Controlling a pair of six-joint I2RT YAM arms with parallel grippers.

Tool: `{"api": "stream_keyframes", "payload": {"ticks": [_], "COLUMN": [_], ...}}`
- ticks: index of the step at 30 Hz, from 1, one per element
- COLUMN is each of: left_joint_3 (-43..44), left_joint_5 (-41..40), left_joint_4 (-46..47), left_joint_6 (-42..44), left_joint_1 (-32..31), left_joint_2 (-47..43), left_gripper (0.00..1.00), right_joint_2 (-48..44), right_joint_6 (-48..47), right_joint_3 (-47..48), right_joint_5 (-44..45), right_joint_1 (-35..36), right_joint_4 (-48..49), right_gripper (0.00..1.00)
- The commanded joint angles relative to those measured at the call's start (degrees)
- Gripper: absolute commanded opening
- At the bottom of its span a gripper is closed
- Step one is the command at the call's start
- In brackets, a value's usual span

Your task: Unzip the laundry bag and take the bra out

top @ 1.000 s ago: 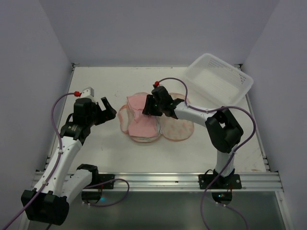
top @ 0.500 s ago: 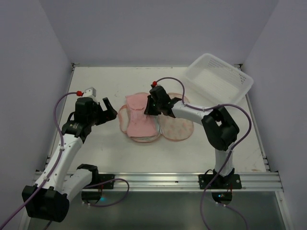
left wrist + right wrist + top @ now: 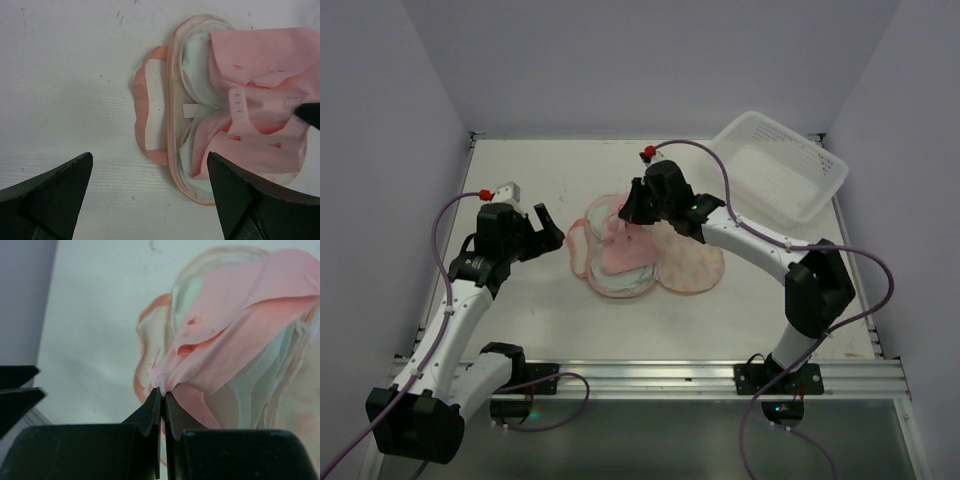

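The laundry bag [image 3: 698, 270] lies unzipped and spread flat mid-table, its pink zipper rim [image 3: 172, 105] showing. Inside lies the bra [image 3: 623, 255]: rumpled pink fabric over the bag's pale mint inside. My right gripper [image 3: 631, 222] hangs over the bag's far side, shut on a pinch of that pink fabric [image 3: 235, 310], which rises in folds to the right gripper's [image 3: 162, 392] tips. Left of the bag my left gripper [image 3: 550, 228] is open and holds nothing. In its wrist view the left gripper [image 3: 150, 159] faces the bag's near flap.
A white slotted plastic basket [image 3: 780, 165] sits tilted at the back right corner. Purple cables loop along both arms. Walls close in the table on the left, back and right.
The right gripper has shut on the bra's pink fabric and risen toward the back, drawing the fabric up. The left arm has barely moved.
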Motion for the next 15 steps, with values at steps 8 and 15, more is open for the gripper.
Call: {"api": "stream_keyframes", "payload": {"ticks": [8,15], "left_joint_3": [1.2,1.1], "left_joint_5": [-0.1,-0.2], "left_joint_4": [0.9,1.2], "left_joint_6": [1.8,1.8], "left_joint_1": [0.4,0.4], "left_joint_2": [-0.7,-0.5], "left_gripper": [1.00,1.00], "right_joint_2": [-14.5,-16.4], "right_joint_6": [-4.9,-3.5], "right_joint_3": [15.0,22.2], "right_joint_5": [4.2,14.6], "right_joint_1": [-4.0,-14.9], "right_joint_4": [-7.1,-9.3], "right_gripper": [0.00,0.00]}}
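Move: The pink bra is already pinched in the right hand, which hangs almost straight over the opened laundry bag, its base about 10 cm below. The mint cups lie in that base, also some 10 cm under the hand, and the folded-back lid lies roughly 17 cm to the right, level with the hand. The white basket is about 24 cm ahead and 45 cm right, slightly lower. From the idle left hand, the basket is some 31 cm ahead and 64 cm right. The pink bra is pulled up out of the laundry bag by the right hand, fast and straight up at first, about 25 cm in all. Past halfway up, the hand also swings right over 10 cm and a little forward, to the basket's side, its shut fingers keeping their pinch while they tip up some 25 degrees and turn clockwise. ##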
